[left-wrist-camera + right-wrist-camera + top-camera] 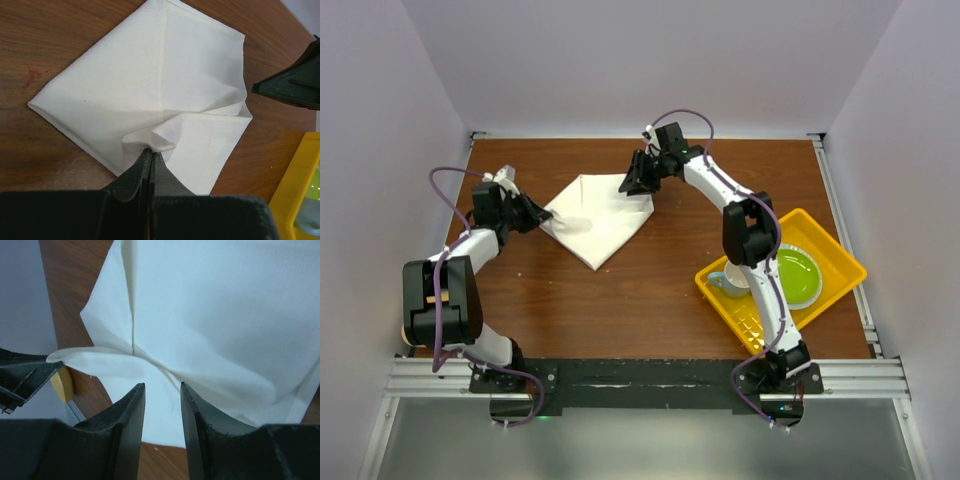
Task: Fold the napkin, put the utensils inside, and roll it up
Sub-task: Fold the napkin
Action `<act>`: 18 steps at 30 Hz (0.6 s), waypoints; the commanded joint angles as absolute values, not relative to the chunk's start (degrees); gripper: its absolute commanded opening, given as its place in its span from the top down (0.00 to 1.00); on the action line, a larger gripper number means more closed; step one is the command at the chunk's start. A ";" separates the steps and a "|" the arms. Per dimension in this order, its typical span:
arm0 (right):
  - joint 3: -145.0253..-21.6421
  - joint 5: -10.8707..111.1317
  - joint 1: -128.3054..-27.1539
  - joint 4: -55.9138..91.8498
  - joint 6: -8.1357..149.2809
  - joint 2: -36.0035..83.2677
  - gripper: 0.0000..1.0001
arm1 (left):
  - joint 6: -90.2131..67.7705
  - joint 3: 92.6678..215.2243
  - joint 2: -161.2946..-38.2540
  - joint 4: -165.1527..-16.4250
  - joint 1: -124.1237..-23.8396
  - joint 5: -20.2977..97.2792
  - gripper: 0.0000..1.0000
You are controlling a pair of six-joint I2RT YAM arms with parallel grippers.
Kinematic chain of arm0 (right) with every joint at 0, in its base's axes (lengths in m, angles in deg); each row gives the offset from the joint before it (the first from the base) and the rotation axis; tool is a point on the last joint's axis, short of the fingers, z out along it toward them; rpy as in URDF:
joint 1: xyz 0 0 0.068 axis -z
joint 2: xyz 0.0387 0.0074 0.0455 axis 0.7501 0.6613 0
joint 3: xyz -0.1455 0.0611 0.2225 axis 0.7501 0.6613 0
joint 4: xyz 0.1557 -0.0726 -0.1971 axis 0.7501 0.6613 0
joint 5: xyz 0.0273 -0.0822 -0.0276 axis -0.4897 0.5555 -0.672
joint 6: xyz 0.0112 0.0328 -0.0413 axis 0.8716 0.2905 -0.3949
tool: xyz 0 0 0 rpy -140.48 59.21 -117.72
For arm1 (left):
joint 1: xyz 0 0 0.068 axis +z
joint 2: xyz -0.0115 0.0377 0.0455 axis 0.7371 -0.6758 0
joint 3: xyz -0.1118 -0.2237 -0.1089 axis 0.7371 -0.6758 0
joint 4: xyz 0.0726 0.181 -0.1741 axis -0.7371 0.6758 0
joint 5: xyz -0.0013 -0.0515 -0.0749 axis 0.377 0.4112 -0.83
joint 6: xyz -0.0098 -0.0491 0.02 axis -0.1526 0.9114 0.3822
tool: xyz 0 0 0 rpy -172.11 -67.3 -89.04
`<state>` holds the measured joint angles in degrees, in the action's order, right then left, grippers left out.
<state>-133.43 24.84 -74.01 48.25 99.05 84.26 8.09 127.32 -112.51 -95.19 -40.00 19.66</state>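
The white napkin (598,220) lies folded on the brown table, pointing toward the near edge. At its left corner my left gripper (542,214) is shut on a pinched-up bit of the cloth (165,85), its tips (150,151) pressed together. My right gripper (638,185) hovers over the napkin's far right corner. Its jaws (162,386) stand apart above the cloth (215,315), and nothing is pinched between them. Each wrist view shows the other gripper at its edge: the right gripper (292,82) and the left gripper (22,377). The utensils are out of view.
A yellow tray (840,245) sits at the right of the table, holding a green bowl (790,275) and a pale cup (730,282). Its corner (295,185) shows in the left wrist view. White walls close in the table's far end and sides.
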 commanded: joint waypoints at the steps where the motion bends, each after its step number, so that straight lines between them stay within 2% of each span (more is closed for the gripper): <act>1: -140.85 24.81 -75.67 50.67 98.22 88.17 0.62 | 8.31 128.10 -112.35 -96.59 -39.40 17.84 1.00; 18: -134.18 26.40 -74.89 58.15 90.39 84.76 0.64 | 8.14 130.73 -115.16 -93.87 -39.40 19.07 1.00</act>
<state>-135.88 25.70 -75.69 56.38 93.04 89.27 8.12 127.64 -114.78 -93.92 -40.00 19.25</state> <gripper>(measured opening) 0.366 0.012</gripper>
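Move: The napkin's folded edge near its right corner lies about 7 cm below the open right hand and 3 cm back, neither left nor right. The right corner is also some 3 cm back and 6 cm to that hand's right; the napkin's near point is about 18 cm back and 9 cm to its left. From the left hand, which still pinches the lifted left corner, the napkin's middle is 13 cm right, level ahead and 7 cm below; that folded edge is some 21 cm right and 1 cm ahead. The napkin's folded edge is what the right hand comes down on: the hand sinks about 5 cm, drawing back towards the base some 3 cm after a slight drift forward and left, and its fingers stay part open and tip slightly farther down until the outer fingertip meets the edge. The left hand keeps its pinch on the left corner and sinks 1 to 2 cm late on. ##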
